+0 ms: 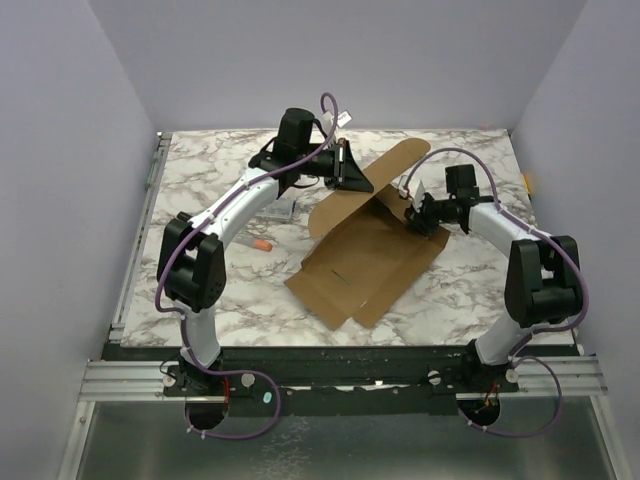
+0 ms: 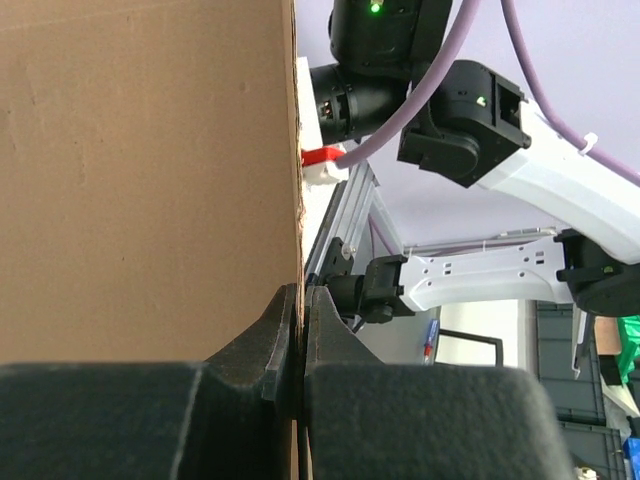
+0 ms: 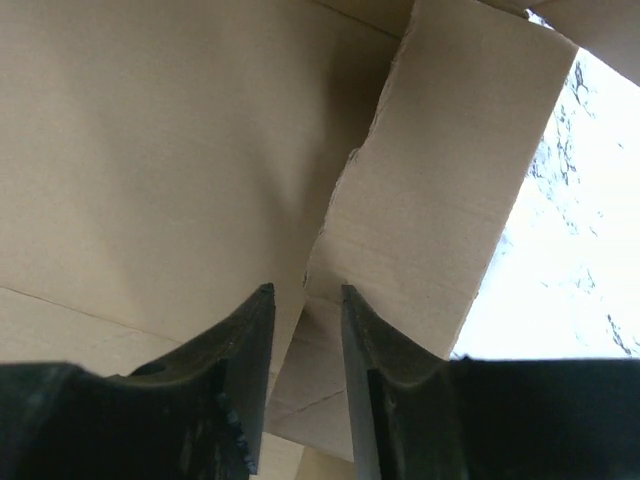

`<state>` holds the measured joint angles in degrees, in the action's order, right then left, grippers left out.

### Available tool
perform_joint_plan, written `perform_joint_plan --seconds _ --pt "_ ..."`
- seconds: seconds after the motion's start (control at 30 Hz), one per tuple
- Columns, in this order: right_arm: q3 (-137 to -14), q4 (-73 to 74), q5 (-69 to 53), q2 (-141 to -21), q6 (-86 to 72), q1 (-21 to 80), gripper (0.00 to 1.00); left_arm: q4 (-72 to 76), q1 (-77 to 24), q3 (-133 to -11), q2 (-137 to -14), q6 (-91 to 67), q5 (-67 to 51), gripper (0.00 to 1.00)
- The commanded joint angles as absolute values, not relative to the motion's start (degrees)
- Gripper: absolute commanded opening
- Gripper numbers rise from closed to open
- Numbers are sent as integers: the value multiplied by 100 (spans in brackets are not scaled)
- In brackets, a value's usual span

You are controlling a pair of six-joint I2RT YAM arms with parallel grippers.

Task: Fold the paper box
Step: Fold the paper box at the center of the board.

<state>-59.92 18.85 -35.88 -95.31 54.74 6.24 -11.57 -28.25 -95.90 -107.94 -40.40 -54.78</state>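
Note:
The paper box (image 1: 365,255) is a brown cardboard sheet lying partly folded in the middle of the marble table, with a rounded flap raised toward the back. My left gripper (image 1: 352,178) is at the middle of that flap and is shut on a cardboard edge (image 2: 150,180), pinched between the jaws (image 2: 302,295). At the sheet's right side, my right gripper (image 1: 415,215) stands open. Its fingers (image 3: 305,292) are slightly apart, close over a side flap (image 3: 450,180), and grip nothing.
A small clear plastic case (image 1: 283,210) and an orange item (image 1: 262,243) lie left of the sheet, beside the left arm. The table (image 1: 200,170) is walled on three sides. The right arm (image 2: 480,110) shows close by in the left wrist view.

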Motion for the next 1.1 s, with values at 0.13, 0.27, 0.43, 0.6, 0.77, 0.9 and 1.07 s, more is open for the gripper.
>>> perform_joint_plan --seconds 0.13,0.27,0.43,0.6,0.77,0.9,1.07 --pt "-6187 1910 -3935 -9523 4525 334 42 -1112 -2866 -9356 -10768 -3634 -5618 0" --pt "-6159 1460 -4018 -9454 4024 115 41 -1210 -2866 -9271 -10759 -3491 -5616 0" --pt "-6328 1198 -4302 -9653 3509 -162 39 -1253 -2865 -9178 -10723 -3398 -5633 0" --pt "-6616 1306 -4590 -10060 3300 -176 41 -1263 -2865 -9192 -10708 -3375 -5651 0" --pt "-6773 1387 -4631 -10251 3119 -197 44 -1265 -2865 -9193 -10688 -3349 -5686 0" --pt "-6874 1571 -4955 -10331 2939 -451 46 -1310 -2866 -9176 -10708 -3302 -5645 0" --pt "-6882 1820 -4983 -10182 3083 -813 59 -1399 -2865 -9229 -10737 -3234 -5594 0"
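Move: The left fingers hold the lid's edge; the box floor it is to cover lies about 7 cm back from them and some 25 cm below. From the left hand, the box's far-right side wall is about 12 cm to the right, 3 cm ahead and 24 cm down. That wall is almost under the right fingers, about 1 cm ahead and 4 cm below. Its near corner is some 6 cm right and 4 cm back, and the raised lid's middle about 12 cm left, level with it, 16 cm higher. Swing the right gripper out from the box's inside across the far-right side wall, about 5 cm right and 4 cm forward with a slight rise. Roll its left side up and turn it clockwise, some 30 degrees in all, opening the fingers wider until they straddle the line of the wall. Meanwhile keep the left fingers pinched on the lid and lower it about 3 cm. ##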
